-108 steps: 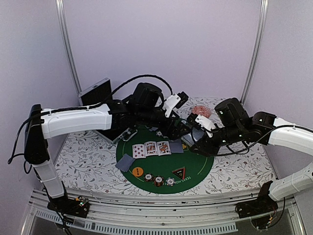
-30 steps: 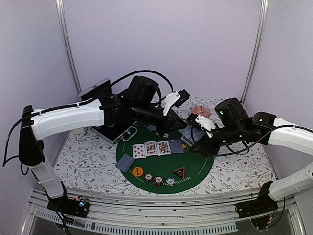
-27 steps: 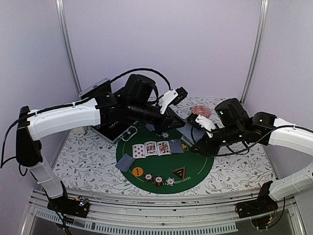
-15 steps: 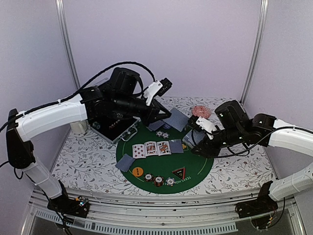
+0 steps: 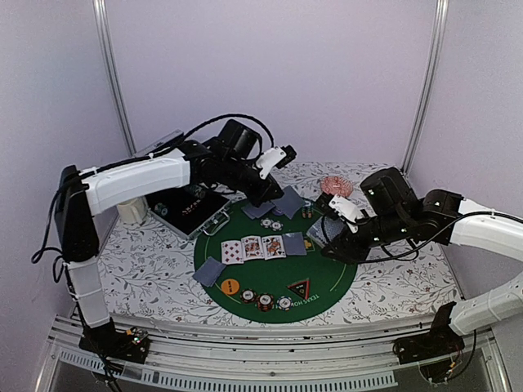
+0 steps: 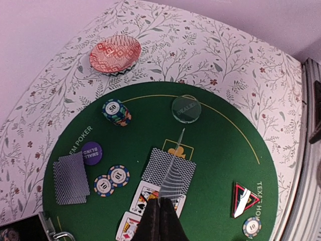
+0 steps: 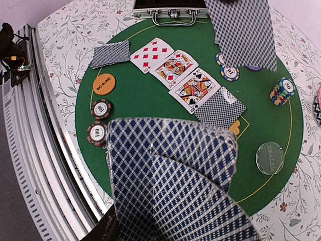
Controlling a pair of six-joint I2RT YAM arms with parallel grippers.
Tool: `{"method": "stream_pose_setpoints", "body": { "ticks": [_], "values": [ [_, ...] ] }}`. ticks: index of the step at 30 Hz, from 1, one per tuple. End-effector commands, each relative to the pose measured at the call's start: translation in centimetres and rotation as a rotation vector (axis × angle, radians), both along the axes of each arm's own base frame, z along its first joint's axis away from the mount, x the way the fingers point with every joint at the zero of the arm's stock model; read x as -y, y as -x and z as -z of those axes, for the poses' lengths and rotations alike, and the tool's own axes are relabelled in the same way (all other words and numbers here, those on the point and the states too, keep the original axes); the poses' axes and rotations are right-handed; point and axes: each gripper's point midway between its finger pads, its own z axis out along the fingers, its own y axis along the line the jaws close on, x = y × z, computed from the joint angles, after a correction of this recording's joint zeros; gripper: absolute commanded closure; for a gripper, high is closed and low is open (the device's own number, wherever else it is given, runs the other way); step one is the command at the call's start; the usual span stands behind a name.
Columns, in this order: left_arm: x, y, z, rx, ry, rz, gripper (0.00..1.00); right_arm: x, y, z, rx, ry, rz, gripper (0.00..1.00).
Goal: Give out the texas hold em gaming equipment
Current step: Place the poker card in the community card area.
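My left gripper [image 5: 276, 196] is shut on one blue-grey-backed card [image 5: 288, 202], held above the back of the green mat; the left wrist view shows the gripper [image 6: 160, 213] holding that card [image 6: 173, 173] edge-on. My right gripper [image 5: 331, 232] is shut on the fanned deck [image 7: 170, 186], which hides its fingers. Three face-up cards [image 5: 253, 247] lie in a row with a face-down card [image 5: 295, 244] beside them. Face-down cards lie at the front left [image 5: 210, 270] and back [image 6: 71, 178]. Striped chips [image 5: 265, 300], an orange disc [image 5: 230, 287], a purple disc [image 6: 92, 152], a clear disc [image 6: 186, 108] and a triangular marker [image 5: 300, 287] lie on the mat.
The round green mat [image 5: 335, 282] lies on a floral table. An open case [image 5: 189, 209] and a white mug [image 5: 131, 211] stand at the back left. A pink patterned dish [image 5: 336, 185] sits at the back right. A chip stack [image 6: 116, 112] stands near the dish.
My left gripper has pulled one card away from the deck in the right gripper, lifted it, then come down lower over the back of the mat. The right arm has barely moved.
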Motion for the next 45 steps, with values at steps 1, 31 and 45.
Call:
{"method": "stream_pose_setpoints", "body": {
  "ticks": [1,31,45],
  "values": [
    [2.9,0.4,4.4,-0.078,-0.073,0.124,1.0,0.5,0.4,-1.1,0.008,-0.017,0.003,0.52],
    [10.1,-0.2,17.6,0.045,-0.429,0.246,1.0,0.0,0.3,-1.4,-0.005,-0.015,-0.012,0.52],
    [11.0,-2.0,18.6,0.251,-0.505,0.195,1.0,0.0,0.4,-1.1,-0.013,-0.013,-0.011,0.52]
  ]
}}
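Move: The left hand already pinches a playing card; its place, the empty fifth community slot, lies about 12 cm to the right, 1 cm ahead and some 21 cm below. The face-down fourth card is 6 cm left of that slot, the dealer button 6 cm right and 2 cm beyond, the chip stack 10 cm beyond and 2 cm left. From the right hand, which holds the deck, the slot is roughly 14 cm ahead, 4 cm left and 19 cm below. Down and to the right, the left hand carries the pinched card towards the empty fifth slot, sinking about 17 cm in all. Most of that comes in one quick swoop; after a brief check it eases lower while the wrist tips the fingers some 30 degrees more steeply downward. The fingers stay shut on the card. ##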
